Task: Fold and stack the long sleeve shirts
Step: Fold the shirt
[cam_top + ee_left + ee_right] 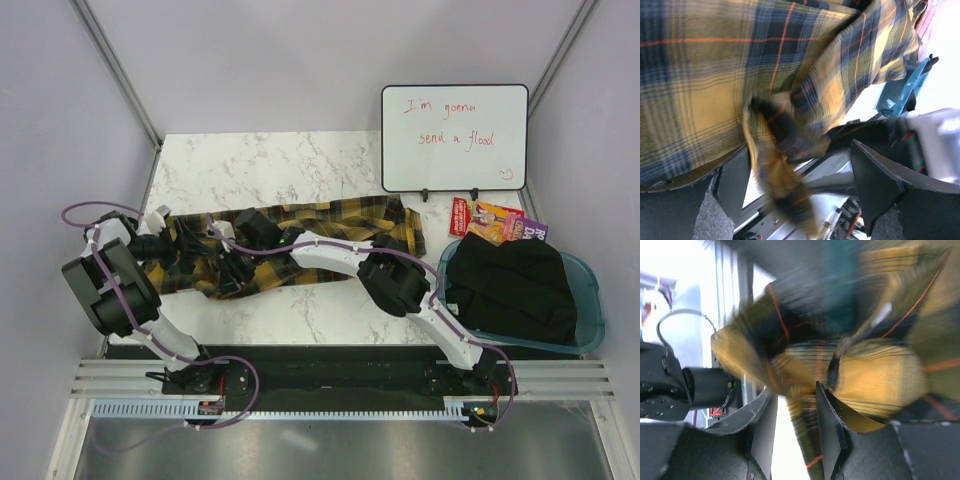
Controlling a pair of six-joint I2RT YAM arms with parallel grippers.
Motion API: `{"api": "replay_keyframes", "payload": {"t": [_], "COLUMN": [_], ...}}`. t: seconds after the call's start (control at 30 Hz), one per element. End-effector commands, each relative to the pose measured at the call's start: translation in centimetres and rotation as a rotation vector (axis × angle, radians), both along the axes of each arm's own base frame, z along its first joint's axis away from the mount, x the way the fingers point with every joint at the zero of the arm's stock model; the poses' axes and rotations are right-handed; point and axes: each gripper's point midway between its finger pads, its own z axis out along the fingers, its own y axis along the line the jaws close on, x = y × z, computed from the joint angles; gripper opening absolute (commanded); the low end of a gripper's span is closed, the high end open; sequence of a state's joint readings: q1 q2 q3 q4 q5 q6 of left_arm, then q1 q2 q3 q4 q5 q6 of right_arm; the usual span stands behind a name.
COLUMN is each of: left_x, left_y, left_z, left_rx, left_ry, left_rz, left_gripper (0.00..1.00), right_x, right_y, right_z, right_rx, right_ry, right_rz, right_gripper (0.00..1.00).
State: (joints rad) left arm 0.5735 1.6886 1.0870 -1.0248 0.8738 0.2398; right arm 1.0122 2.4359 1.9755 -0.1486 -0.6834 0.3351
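The long sleeve shirt (330, 225), yellow-and-black plaid with thin red lines, lies bunched in a band across the marble table (250, 165). My left gripper (165, 243) is at the shirt's left end. In the left wrist view its jaws (801, 147) stand wide apart, and a blurred strip of plaid (780, 185) hangs loose between them. My right gripper (228, 262) reaches across to the shirt's left-middle part. In the right wrist view its jaws (795, 388) are partly apart. A fold of plaid (812, 430) lies against the right finger, with daylight on the other side.
A teal bin (590, 300) holding a dark garment (510, 285) sits at the right edge. A whiteboard (455, 137) with red writing stands at the back right, with colourful packets (495, 222) in front of it. The bin (900, 92) also shows in the left wrist view.
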Motion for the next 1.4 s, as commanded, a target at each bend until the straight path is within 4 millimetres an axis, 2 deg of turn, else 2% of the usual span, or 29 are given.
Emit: {"api": "replay_keyframes", "payload": {"t": [0.0,0.1,0.2,0.23,0.27,0.33,0.43,0.47,0.5,0.57,0.6,0.67,0.7,0.73,0.77,0.83,0.9,0.93,0.97,1.0,1.03,1.07,1.1,1.17,1.2,1.23,1.27,1.3,1.37], "left_x": [0.0,-0.3,-1.1,-1.5,-1.9,-2.6,-3.5,-3.8,-4.1,-4.0,-4.1,-4.2,-3.9,-3.6,-3.2,-1.2,0.5,2.0,3.1,4.9,5.9,7.8,9.3,12.1,15.4,17.0,18.4,21.0,23.1], "left_y": [0.5,0.5,0.7,1.0,1.1,1.4,1.5,1.5,1.7,1.8,1.8,1.2,0.7,-0.1,-0.6,-1.8,-3.4,-4.4,-5.1,-5.9,-7.6,-8.2,-9.2,-11.4,-11.3,-12.7,-13.1,-12.8,-14.6], "left_z": [0.9,0.6,-0.1,-0.6,-0.9,-1.7,-2.5,-2.7,-2.9,-2.7,-2.6,-1.8,-1.1,0.1,1.1,3.8,6.8,8.9,10.1,12.7,14.0,15.5,18.4,20.1,22.0,21.9,22.4,23.8,23.8], "left_rx": [-0.012,-0.005,0.002,0.034,0.039,0.071,0.099,0.107,0.128,0.144,0.150,0.144,0.126,0.108,0.101,0.089,0.034,0.039,0.030,0.006,-0.021,-0.020,-0.072,-0.109,-0.057,-0.056,-0.052,-0.045,-0.067], "left_ry": [-0.016,-0.007,0.022,0.034,0.049,0.066,0.077,0.078,0.080,0.061,0.049,0.030,-0.011,-0.038,-0.081,-0.197,-0.274,-0.335,-0.367,-0.404,-0.427,-0.504,-0.506,-0.521,-0.530,-0.511,-0.507,-0.509,-0.510], "left_rz": [-0.016,-0.042,-0.088,-0.113,-0.126,-0.156,-0.187,-0.195,-0.205,-0.218,-0.231,-0.266,-0.286,-0.309,-0.325,-0.351,-0.332,-0.361,-0.367,-0.346,-0.373,-0.376,-0.326,-0.312,-0.197,-0.175,-0.125,0.011,0.042], "left_gripper": [0.86,0.88,0.88,0.88,0.88,0.84,0.78,0.77,0.75,0.71,0.63,0.50,0.37,0.30,0.24,0.03,0.02,0.02,0.02,0.02,0.02,0.02,0.02,0.02,0.02,0.02,0.02,0.02,0.02], "right_x": [-0.3,0.8,2.8,4.3,4.9,7.1,9.4,9.8,10.2,11.7,12.2,13.7,14.0,15.1,15.2,16.7,17.2,18.3,18.3,19.4,19.8,19.9,20.8,21.3,21.9,22.1,22.0,22.0,21.4], "right_y": [-0.1,-0.8,-1.8,-2.5,-2.9,-4.2,-6.1,-6.7,-7.3,-9.1,-9.9,-12.0,-12.7,-14.0,-15.1,-17.6,-19.8,-21.7,-22.8,-24.8,-25.9,-27.2,-29.1,-31.3,-33.0,-33.9,-34.8,-35.9,-37.1], "right_z": [2.9,3.8,5.6,6.4,7.0,8.1,9.5,9.4,10.2,10.0,10.6,10.3,10.7,10.6,10.1,10.7,11.1,11.1,10.7,11.2,11.1,10.9,11.1,11.2,11.8,11.8,11.9,12.5,12.2], "right_rx": [0.057,0.059,0.075,0.085,0.091,0.103,0.113,0.106,0.112,0.090,0.092,0.056,0.048,0.032,0.000,-0.017,-0.042,-0.054,-0.075,-0.079,-0.091,-0.116,-0.127,-0.154,-0.160,-0.169,-0.181,-0.187,-0.223], "right_ry": [-0.101,-0.125,-0.137,-0.145,-0.151,-0.148,-0.146,-0.140,-0.151,-0.159,-0.170,-0.188,-0.202,-0.214,-0.203,-0.234,-0.232,-0.228,-0.210,-0.234,-0.236,-0.223,-0.231,-0.243,-0.254,-0.265,-0.270,-0.285,-0.317], "right_rz": [0.040,0.019,-0.016,-0.042,-0.052,-0.089,-0.130,-0.139,-0.149,-0.181,-0.194,-0.218,-0.227,-0.247,-0.255,-0.281,-0.297,-0.331,-0.343,-0.369,-0.380,-0.392,-0.426,-0.442,-0.471,-0.475,-0.479,-0.493,-0.474], "right_gripper": [0.44,0.47,0.49,0.50,0.50,0.51,0.53,0.53,0.53,0.54,0.55,0.57,0.57,0.59,0.60,0.65,0.66,0.66,0.66,0.66,0.66,0.66,0.66,0.66,0.65,0.65,0.65,0.65,0.64]}}
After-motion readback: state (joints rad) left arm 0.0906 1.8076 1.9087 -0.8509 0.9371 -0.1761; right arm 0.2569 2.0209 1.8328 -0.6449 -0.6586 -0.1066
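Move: The sleeve end, bunched between the two hands, lies about 5 cm back from the left hand, level with it sideways and some 3 cm lower. From the right hand, the sleeve end is about 5 cm to the left and 2 cm below. The folded shirt body's middle is roughly 21 cm to the right of the left hand, and its left end 10 cm to that hand's left and 2 cm back. The body's far right corner lies 39 cm right and 17 cm ahead of the right hand. The sleeve end is pinched by the left fingers, which ease back and down about 4 cm onto it and shut; the left hand then sweeps it up some 24 cm, forward and to the right, tipping the fingers upward about 30 degrees. The right hand, after a small dip back, leaves the sleeve, rising at first, and goes about 35 cm right and 25 cm forward towards the shirt's far right corner, opening a little wider. ##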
